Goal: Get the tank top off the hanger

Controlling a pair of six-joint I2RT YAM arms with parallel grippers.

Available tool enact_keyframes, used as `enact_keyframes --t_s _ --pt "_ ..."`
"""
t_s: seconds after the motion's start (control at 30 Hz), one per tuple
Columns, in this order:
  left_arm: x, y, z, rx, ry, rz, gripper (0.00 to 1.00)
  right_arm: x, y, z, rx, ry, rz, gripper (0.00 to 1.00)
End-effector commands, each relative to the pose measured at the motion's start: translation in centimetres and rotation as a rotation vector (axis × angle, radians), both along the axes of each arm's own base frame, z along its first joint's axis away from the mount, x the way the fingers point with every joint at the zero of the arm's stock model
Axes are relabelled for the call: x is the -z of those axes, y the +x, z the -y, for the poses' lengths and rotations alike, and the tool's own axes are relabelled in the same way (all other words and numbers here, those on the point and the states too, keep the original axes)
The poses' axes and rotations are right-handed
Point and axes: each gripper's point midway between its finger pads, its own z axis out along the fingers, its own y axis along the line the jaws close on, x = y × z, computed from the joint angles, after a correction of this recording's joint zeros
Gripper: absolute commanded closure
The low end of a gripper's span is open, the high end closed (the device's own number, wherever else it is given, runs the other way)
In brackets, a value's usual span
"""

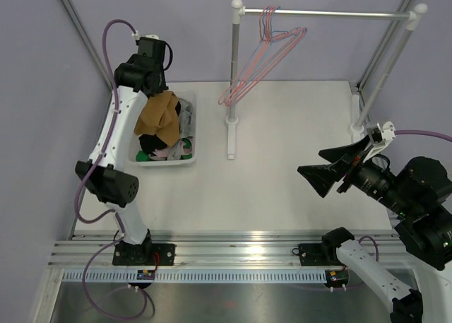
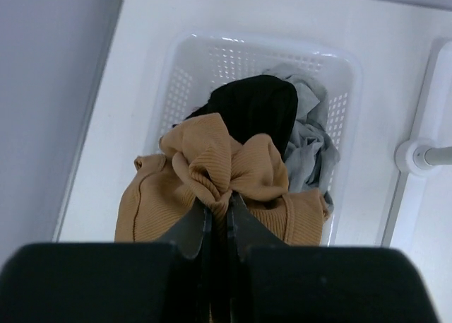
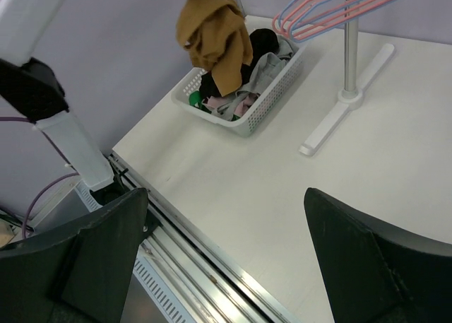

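The tank top (image 1: 159,118), tan and ribbed, hangs bunched from my left gripper (image 1: 159,91), which is shut on its upper fold. It dangles over the white basket (image 1: 193,125), apart from the hangers. In the left wrist view the fingers (image 2: 189,227) pinch the tan fabric (image 2: 226,160) at the gripper (image 2: 219,206). Several pink hangers (image 1: 261,61) hang bare on the rail at the back. My right gripper (image 1: 309,162) stands open over the table's right side with nothing in it. The right wrist view shows that gripper (image 3: 226,196), the tank top (image 3: 212,33) and the hangers (image 3: 332,5).
The basket (image 2: 342,68) holds black, grey, pink and green clothes. A white rack with a top rail (image 1: 325,13) and a footed post (image 1: 231,136) stands at the back. An aluminium rail (image 1: 233,252) runs along the near table edge.
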Motion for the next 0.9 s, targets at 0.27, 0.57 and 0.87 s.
enact_keyframes --t_s 0.27,0.57,0.87 --pt "27.9 3.9 1.0 -0.004 -0.226 -0.585 1.0 1.0 0.7 -2.2 -0.101 0.033 -0.009 0.0" --pt "22.8 4.6 0.5 -0.011 -0.286 -0.419 1.0 1.3 -0.2 -1.9 -0.11 0.027 -0.001 0.0" --pt "3.8 2.2 -0.2 0.065 -0.292 -0.051 0.11 2.3 2.5 -0.6 0.038 0.005 -0.036 0.0"
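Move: My left hand still grips the brown tank top over the white basket, whose middle is about 5 cm ahead of that hand, roughly in line sideways and some 26 cm below. In it lie the black garment, 5 cm ahead and a touch left, and the gray garment, 5 cm ahead and 7 right, both about 25 down. The rack post's foot stands 9 cm ahead, 23 right. From my empty right hand the basket is roughly 36 cm ahead, 43 left, 35 below. I plunge my left hand about 25 cm down and some 5 cm forward, fingers tipping down nearly 30 degrees, to bring the tank top into the basket on the clothes already there. Then I ease up, open the fingers wide to let go, and lift about 10 cm clear, drawing slightly back. My open right hand just sinks about 3 cm. ##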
